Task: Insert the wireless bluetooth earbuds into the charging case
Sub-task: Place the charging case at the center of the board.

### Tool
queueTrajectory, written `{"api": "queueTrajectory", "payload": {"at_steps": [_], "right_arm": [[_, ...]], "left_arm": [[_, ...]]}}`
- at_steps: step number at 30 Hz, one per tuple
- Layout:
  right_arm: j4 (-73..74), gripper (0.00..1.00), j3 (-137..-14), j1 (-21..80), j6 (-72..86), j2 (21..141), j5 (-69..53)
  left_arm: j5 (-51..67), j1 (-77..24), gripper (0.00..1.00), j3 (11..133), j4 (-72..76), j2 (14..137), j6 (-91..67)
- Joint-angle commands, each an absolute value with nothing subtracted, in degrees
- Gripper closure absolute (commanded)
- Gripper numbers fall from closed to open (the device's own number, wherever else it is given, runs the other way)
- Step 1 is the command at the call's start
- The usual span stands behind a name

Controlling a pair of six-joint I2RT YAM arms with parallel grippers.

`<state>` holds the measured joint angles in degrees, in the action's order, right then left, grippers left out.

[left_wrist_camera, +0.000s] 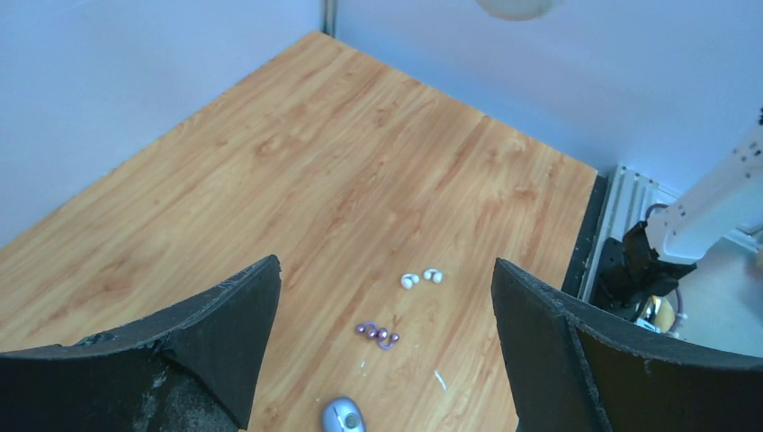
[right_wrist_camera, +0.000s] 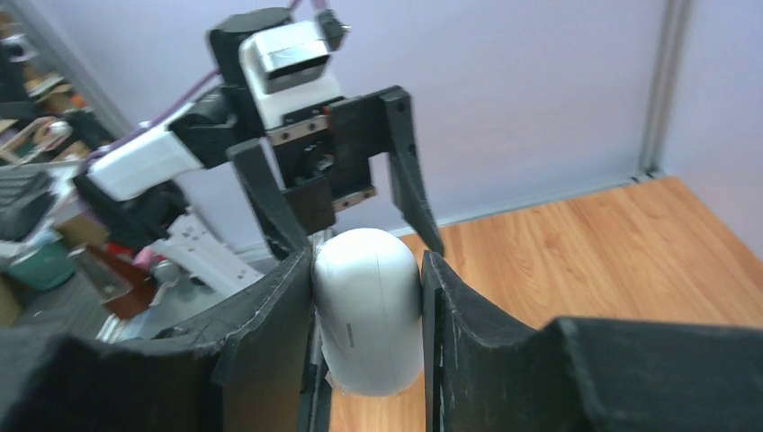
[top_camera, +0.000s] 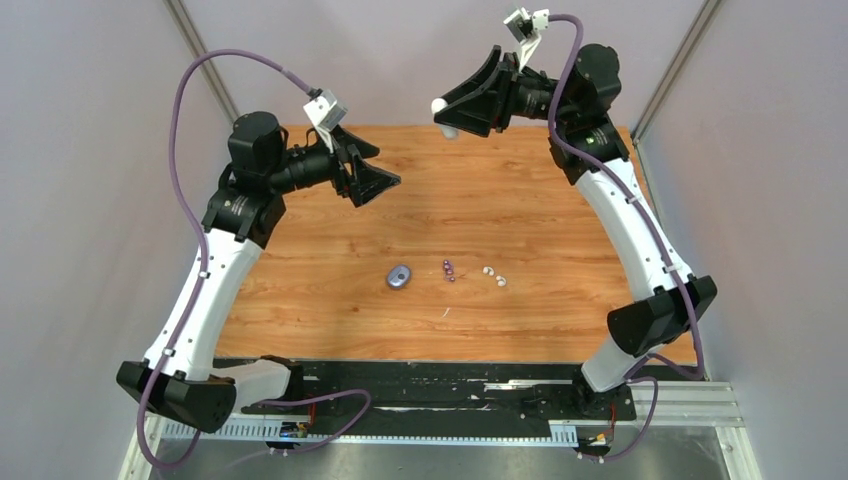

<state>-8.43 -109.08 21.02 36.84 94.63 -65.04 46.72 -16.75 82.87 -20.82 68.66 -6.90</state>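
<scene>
My right gripper (top_camera: pixel 447 115) is raised high over the table's far edge and is shut on a white oval charging case (right_wrist_camera: pixel 369 310), pinched between both pads. My left gripper (top_camera: pixel 385 168) hangs open and empty at the back left, facing the right one; its fingers (right_wrist_camera: pixel 405 171) show beyond the case in the right wrist view. On the table lie two dark purple earbuds (top_camera: pixel 448 268) (left_wrist_camera: pixel 378 334) and two white earbuds (top_camera: pixel 494 275) (left_wrist_camera: pixel 420 279). Both pairs sit far below my left gripper (left_wrist_camera: pixel 385 265). The white case (left_wrist_camera: pixel 517 7) peeks in at the top edge.
A small blue-grey oval case (top_camera: pixel 399 276) (left_wrist_camera: pixel 343 417) lies left of the purple earbuds. A tiny white scrap (top_camera: pixel 446 313) sits nearer the front edge. Grey walls enclose the wooden table (top_camera: pixel 330 230) on three sides; a black rail (top_camera: pixel 430 385) runs along the front.
</scene>
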Motion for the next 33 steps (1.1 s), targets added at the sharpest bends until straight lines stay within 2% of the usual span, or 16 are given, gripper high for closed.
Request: {"api": "queueTrajectory", "payload": {"at_steps": [1,4,5,8,14,17,21,23,25,26,27,29,31,32,33], "right_arm": [[17.9,1.00,-108.6,23.1,8.9,92.4,-50.2],[25.5,1.00,-95.3,27.7,-12.5,86.9,-33.2],[26.2,1.00,-86.9,28.7,-18.1,85.1,-29.1],[31.6,1.00,-72.6,31.9,-30.9,83.3,-17.1],[31.1,1.00,-52.7,33.9,-35.6,79.1,-14.3],[30.5,1.00,-47.6,36.4,-36.5,79.0,-14.3],[29.0,0.98,-44.3,40.3,-34.3,80.5,-13.8],[27.4,0.88,-43.6,41.5,-32.9,81.3,-13.5],[25.8,0.84,-44.2,41.7,-30.7,82.6,-13.4],[25.6,0.78,-44.8,41.7,-30.0,83.9,-14.0],[25.7,0.64,-45.4,41.7,-29.9,84.5,-14.6],[28.4,0.51,-48.1,41.5,-30.0,84.3,-16.2],[33.6,0.39,-52.0,38.2,-29.9,82.1,-23.4],[36.3,0.31,-53.8,35.6,-29.3,80.5,-27.4],[37.7,0.18,-54.7,32.6,-28.9,78.5,-32.3]], "left_arm": [[40.5,-17.8,0.08,84.2,-23.4,70.1,-5.4],[36.3,-17.8,0.08,82.3,-28.1,70.1,-4.7],[35.3,-17.8,0.07,81.8,-29.2,70.1,-4.6],[30.6,-17.8,0.08,79.3,-34.5,70.3,-3.5],[21.8,-17.8,0.07,71.0,-35.6,67.8,-4.1],[16.0,-17.7,0.07,68.7,-37.8,67.4,-8.5],[14.8,-17.5,0.06,64.8,-38.9,67.3,-12.3],[15.2,-17.4,0.06,63.6,-38.5,67.8,-13.7],[16.2,-17.4,0.07,63.1,-38.0,68.5,-14.8],[16.5,-17.4,0.07,63.0,-37.7,68.7,-15.4],[17.2,-17.4,0.07,62.7,-37.1,69.1,-15.6],[18.6,-17.4,0.07,62.2,-36.0,69.3,-15.8],[20.6,-17.4,0.06,61.5,-35.1,69.0,-15.9],[22.8,-17.4,0.06,61.1,-34.0,68.5,-16.1],[23.9,-17.4,0.04,59.9,-33.2,68.1,-16.2]]}}
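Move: The right hand, gripping the white charging case high over the board, has its set-down spot about 49 cm below, 12 cm back and 10 cm to its right. From that spot the earbuds lie some 8 cm farther out, the purple beads about 9 cm out and 10 cm left, the grey oval 8 cm out and 20 cm left. From the empty left hand the spot is roughly 39 cm down, 9 cm back and 20 cm right. Down almost 50 cm in a fast swoop, the right hand brings the gripped case to the bare wood on the near side of the earbuds, drawing back and right about 10 cm each while the wrist swings from pointing left to pointing down; there its fingers open and let go. The open left hand sinks some 22 cm, drifts left and tips its fingers downward. ##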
